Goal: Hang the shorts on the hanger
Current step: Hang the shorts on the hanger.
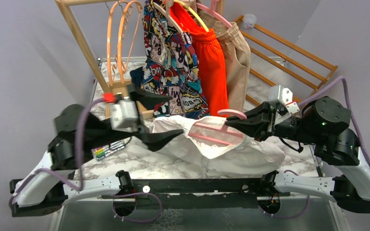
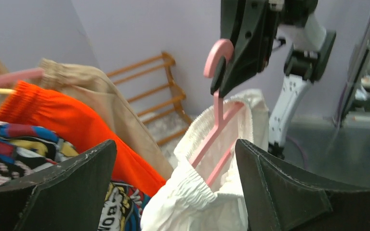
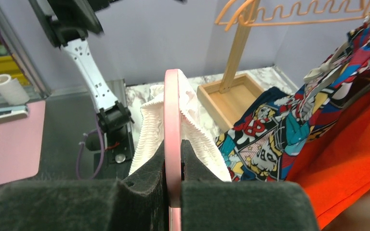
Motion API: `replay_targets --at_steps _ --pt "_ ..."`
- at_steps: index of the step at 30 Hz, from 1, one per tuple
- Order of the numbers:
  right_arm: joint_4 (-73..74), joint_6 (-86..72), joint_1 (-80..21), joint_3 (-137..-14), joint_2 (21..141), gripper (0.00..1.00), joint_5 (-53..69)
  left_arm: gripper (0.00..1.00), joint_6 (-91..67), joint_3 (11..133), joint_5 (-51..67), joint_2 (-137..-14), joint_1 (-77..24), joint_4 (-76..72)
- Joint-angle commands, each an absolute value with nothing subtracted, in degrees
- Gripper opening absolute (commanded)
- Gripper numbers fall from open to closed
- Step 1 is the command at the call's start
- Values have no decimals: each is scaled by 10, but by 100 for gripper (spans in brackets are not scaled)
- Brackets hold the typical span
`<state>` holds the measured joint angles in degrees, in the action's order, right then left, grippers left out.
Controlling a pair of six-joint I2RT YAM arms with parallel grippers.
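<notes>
The white shorts (image 1: pixel 231 149) hang from the pink hanger (image 1: pixel 219 132) over the marble table. The hanger's shoulders sit inside the gathered waistband (image 2: pixel 197 202), and its pink shows through the fabric. My right gripper (image 1: pixel 231 124) is shut on the hanger (image 3: pixel 172 110) just below the hook (image 2: pixel 219 53), with the shorts (image 3: pixel 147 130) spread on both sides beyond its tips (image 3: pixel 173 149). My left gripper (image 1: pixel 173 116) stands wide open at the waistband's left end. In the left wrist view its fingers (image 2: pixel 176 149) flank the shorts without touching them.
A wooden rack at the back carries empty orange hangers (image 1: pixel 120 43), comic-print shorts (image 1: pixel 171 62), orange-red shorts (image 1: pixel 212 67) and a beige garment (image 1: pixel 236 57). Its tray base (image 1: pixel 120 89) sits behind my left gripper. Markers (image 1: pixel 107 150) lie at the left; a wooden shelf (image 1: pixel 289 53) stands back right.
</notes>
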<state>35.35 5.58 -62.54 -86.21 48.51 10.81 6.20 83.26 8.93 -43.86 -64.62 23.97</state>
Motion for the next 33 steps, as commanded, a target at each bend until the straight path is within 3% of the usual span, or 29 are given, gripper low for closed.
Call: replay_targets --at_steps 1,14,33 --pt "370 53 -626 -880 491 1 143 94 85 857 177 -511 -647 313" --pt "373 50 -627 -862 509 1 193 89 134 871 241 -592 -647 384" --pt "342 47 -626 -850 522 1 212 64 144 835 270 -642 -647 385"
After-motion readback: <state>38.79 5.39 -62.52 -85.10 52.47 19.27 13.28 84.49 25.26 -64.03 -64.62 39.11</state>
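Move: My left hand is empty and wide open. The top bar of the pink hanger lies about 14 cm to its right and 13 cm below, roughly level in reach; the white shorts' waistband opening sits some 3 cm under that bar, 2 cm nearer my left hand. The printed shorts hang about 20 cm ahead of my left hand. My right hand still pinches the hanger's neck, with the bar about 6 cm below it, 2 cm to its left and 1 cm back. I drop my left hand quickly towards the hanger's body, about 15 cm down and 10 cm to the right, slowing partway, tipping its fingers down some 30 degrees and turning them a little clockwise. The fingers narrow to about two-thirds open, either side of the bar just beneath my right fingertips, without a grip. My right hand keeps its pinch and lowers the hanger slightly, drifting left to meet it. ##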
